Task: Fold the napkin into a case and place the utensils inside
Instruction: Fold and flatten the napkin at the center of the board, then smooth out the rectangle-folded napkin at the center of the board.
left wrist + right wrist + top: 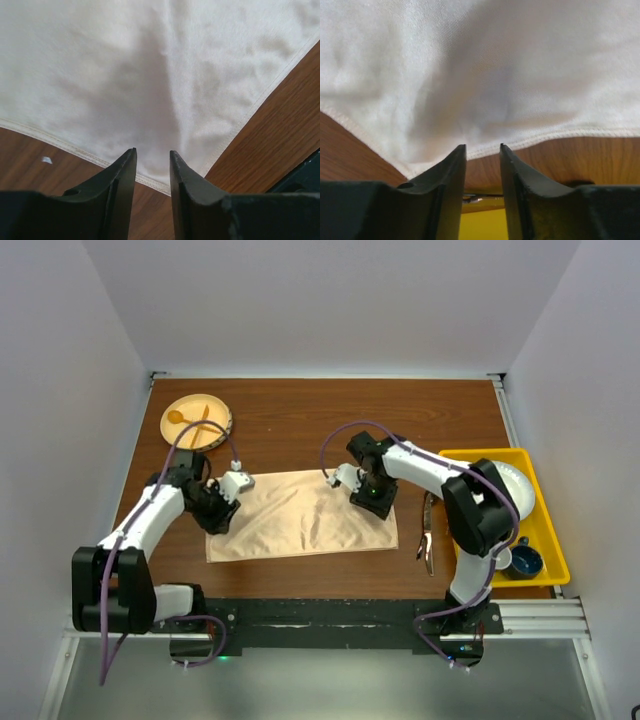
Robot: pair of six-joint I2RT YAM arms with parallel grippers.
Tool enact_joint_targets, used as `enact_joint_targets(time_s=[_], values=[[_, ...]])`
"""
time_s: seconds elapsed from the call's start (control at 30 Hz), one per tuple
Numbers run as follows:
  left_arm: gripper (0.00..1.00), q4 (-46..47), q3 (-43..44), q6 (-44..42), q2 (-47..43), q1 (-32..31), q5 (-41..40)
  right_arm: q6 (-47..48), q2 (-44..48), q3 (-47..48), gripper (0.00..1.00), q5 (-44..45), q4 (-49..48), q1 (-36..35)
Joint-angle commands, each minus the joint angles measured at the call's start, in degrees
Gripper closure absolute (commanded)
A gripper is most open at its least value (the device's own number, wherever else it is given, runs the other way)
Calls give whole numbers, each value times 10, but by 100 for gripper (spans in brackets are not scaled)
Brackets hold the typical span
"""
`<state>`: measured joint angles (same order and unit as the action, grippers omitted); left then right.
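Observation:
The peach-orange napkin (300, 520) lies flat on the wooden table as a wide rectangle. My left gripper (224, 510) hovers at its left edge. In the left wrist view a hemmed corner of the napkin (150, 65) sits just past the left gripper (152, 152), whose jaws stand a little apart with nothing between them. My right gripper (375, 497) is over the napkin's upper right part. There the napkin's (470, 65) hem runs just beyond the right gripper (483, 146), also slightly open and empty. The metal utensils (428, 530) lie on the table right of the napkin.
A round wooden plate (222, 420) with a pale wooden spoon and fork stands at the back left. A yellow bin (548, 540) at the right edge holds a white bowl (510, 485) and a blue cup (526, 562). The yellow bin (480, 225) shows below the right jaws.

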<state>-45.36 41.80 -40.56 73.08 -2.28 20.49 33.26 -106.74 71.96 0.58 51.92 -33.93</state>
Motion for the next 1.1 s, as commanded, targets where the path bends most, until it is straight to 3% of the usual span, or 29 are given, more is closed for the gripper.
enact_joint_targets(time_s=[0.0,0.07,0.1,0.2,0.3,0.33,0.37,0.43,0.5,0.53,0.63,0.8,1.07], values=[[46,-14,91,19,-29,4,88,-12,72,97,56,-50,49,16],[12,1,163,60,-31,7,118,-49,88,160,48,-104,41,35],[0,13,189,78,-29,7,143,-68,102,181,25,-122,29,44],[0,108,279,194,-30,8,156,-154,118,261,2,-189,-39,83],[0,247,318,297,-50,7,159,-233,123,313,2,-209,-126,91],[0,290,297,359,-59,7,150,-264,126,310,2,-197,-165,91],[0,395,273,389,-71,7,148,-328,128,291,2,-186,-234,91],[0,517,208,436,-100,7,139,-376,107,286,2,-215,-262,91],[0,517,198,457,-92,6,147,-406,86,310,2,-261,-253,94],[0,488,197,477,-81,4,161,-420,68,301,2,-351,-265,97],[0,486,164,578,-38,-7,204,-526,54,233,2,-414,-362,89],[0,640,27,760,7,-46,198,-647,21,142,2,-439,-488,69],[0,877,-90,972,122,-119,118,-812,-53,53,2,-442,-663,32]])
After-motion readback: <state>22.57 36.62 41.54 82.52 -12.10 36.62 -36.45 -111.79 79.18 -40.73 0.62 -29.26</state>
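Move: The middle of the napkin's far edge lies about 16 cm ahead of the left hand, 23 cm to its right and 3 cm lower; from the right hand it is some 12 cm ahead, 21 cm left and 2 cm lower. The round plate is roughly 30 cm ahead of the left hand and 6 cm to its left. The metal utensils lie about 15 cm right of the right hand and 5 cm nearer the base. Opening wide, tips swinging inward, both hands rise 30 cm, converge forward, then sink towards the napkin's far edge. ##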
